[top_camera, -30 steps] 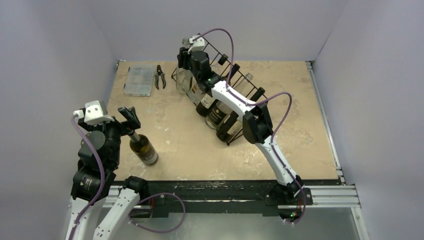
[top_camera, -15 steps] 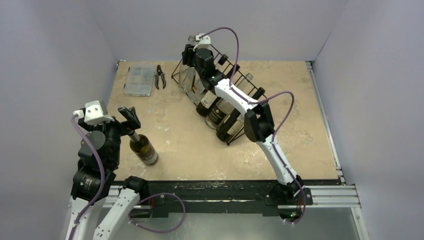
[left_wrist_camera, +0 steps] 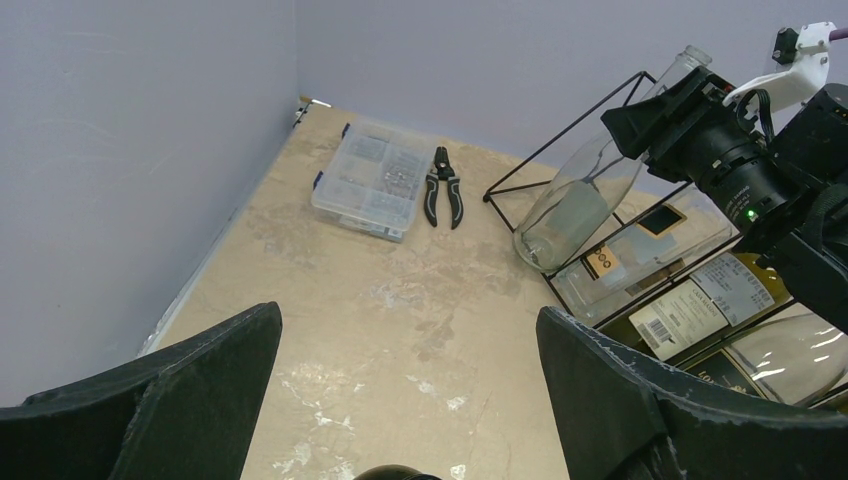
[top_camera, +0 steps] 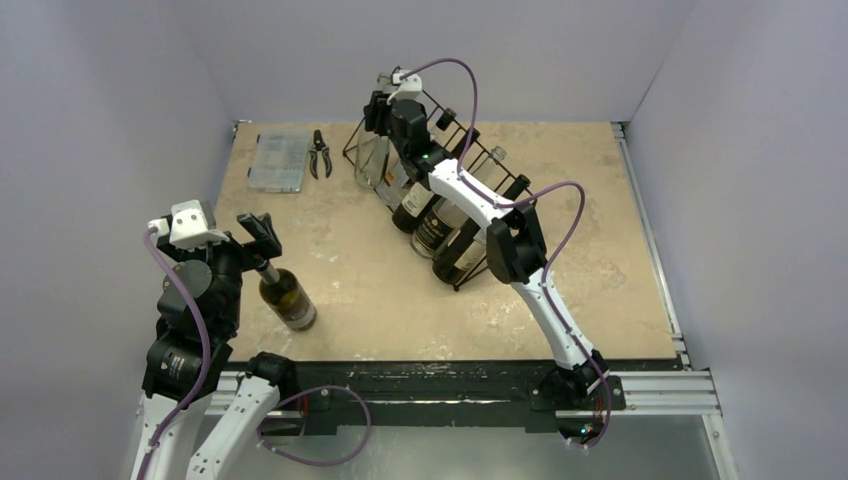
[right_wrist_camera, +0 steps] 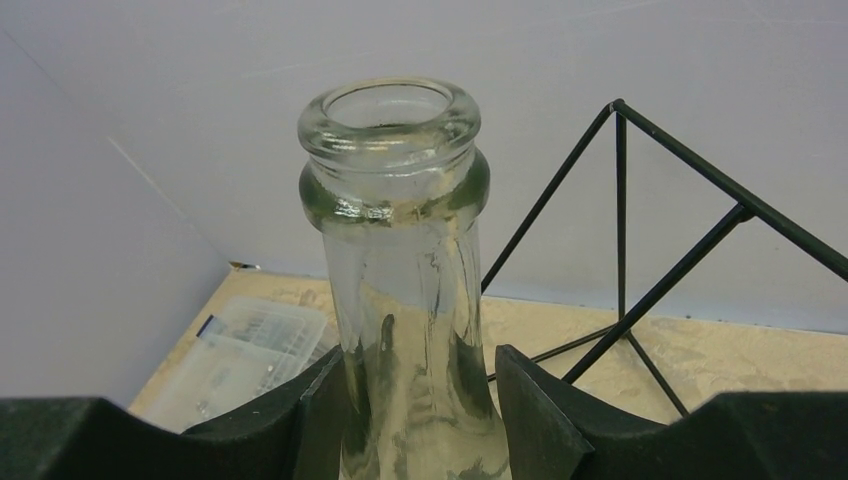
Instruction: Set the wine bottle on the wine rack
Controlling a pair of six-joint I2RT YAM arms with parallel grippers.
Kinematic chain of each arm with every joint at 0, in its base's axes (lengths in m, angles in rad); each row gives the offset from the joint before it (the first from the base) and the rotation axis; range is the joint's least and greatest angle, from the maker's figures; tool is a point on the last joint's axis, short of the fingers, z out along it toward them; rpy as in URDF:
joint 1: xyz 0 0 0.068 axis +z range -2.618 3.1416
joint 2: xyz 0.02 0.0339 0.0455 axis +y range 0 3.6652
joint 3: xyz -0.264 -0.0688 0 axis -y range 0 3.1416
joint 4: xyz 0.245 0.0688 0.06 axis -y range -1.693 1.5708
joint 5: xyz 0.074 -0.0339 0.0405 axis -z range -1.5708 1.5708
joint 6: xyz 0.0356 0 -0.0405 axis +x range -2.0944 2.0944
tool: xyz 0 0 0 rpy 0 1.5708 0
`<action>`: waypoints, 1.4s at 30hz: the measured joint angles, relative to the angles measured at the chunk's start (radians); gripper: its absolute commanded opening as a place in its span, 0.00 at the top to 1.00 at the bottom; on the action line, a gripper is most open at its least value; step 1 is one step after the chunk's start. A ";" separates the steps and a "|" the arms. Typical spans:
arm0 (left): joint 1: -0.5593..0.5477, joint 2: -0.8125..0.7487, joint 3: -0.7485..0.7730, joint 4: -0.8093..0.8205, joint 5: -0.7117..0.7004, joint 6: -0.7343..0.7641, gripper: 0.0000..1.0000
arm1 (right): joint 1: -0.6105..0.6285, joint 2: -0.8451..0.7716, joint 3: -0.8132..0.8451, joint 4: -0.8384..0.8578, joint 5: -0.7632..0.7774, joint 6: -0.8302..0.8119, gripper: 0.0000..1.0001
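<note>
The black wire wine rack (top_camera: pixel 452 128) stands at the back centre and holds several bottles. My right gripper (top_camera: pixel 380 105) is at its far-left end, shut on the neck of a clear glass wine bottle (right_wrist_camera: pixel 405 220). That bottle leans in the end slot with its base low by the table (left_wrist_camera: pixel 575 205). The rack's wires show just right of the neck (right_wrist_camera: pixel 680 270). A dark green wine bottle (top_camera: pixel 288 300) stands on the table at the near left. My left gripper (top_camera: pixel 258 235) is open at its neck end; its dark top shows between my fingertips (left_wrist_camera: pixel 395 472).
A clear plastic parts box (top_camera: pixel 279 161) and black pliers (top_camera: pixel 320 152) lie at the back left. Dark labelled bottles (top_camera: pixel 435 225) fill the rack's middle and right slots. The walls stand close on the left and behind the rack.
My right gripper has moved slightly to the right with the clear bottle's neck, mostly in the first half second. The left arm and dark bottle have not moved.
</note>
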 measured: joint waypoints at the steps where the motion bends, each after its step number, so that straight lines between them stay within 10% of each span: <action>1: 0.000 0.000 0.000 0.000 0.000 0.000 0.00 | 0.000 0.000 0.000 0.000 0.000 0.000 0.65; 16: 0.000 0.000 0.000 0.000 0.000 0.000 0.00 | -0.008 -0.002 0.000 0.033 0.008 -0.032 0.33; 42: 0.000 0.001 0.000 0.000 0.004 0.000 0.00 | -0.068 -0.019 0.000 0.093 0.034 -0.122 0.13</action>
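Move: My right hand holds the clear round bottle by its neck. The bottle already stands at a lean in the rack's leftmost bay, whose middle is about 2 cm ahead, 2 cm to the right and 12 cm below. The square bottle's middle is some 5 cm back, 7 cm right and 13 cm below; the rack's left peak is roughly 10 cm ahead, 4 cm right and level. From my left hand that bay lies about 40 cm ahead, 24 cm right and 20 cm lower. After a short hold I open my right fingers and let the clear bottle's neck go into its bay, shifting right by about 5 cm and also up and forward, some 3 cm each, towards the rack's left peak. The fingers keep widening and the wrist tips up about 5 degrees, the bottle's mouth ending beside the right-hand finger. ##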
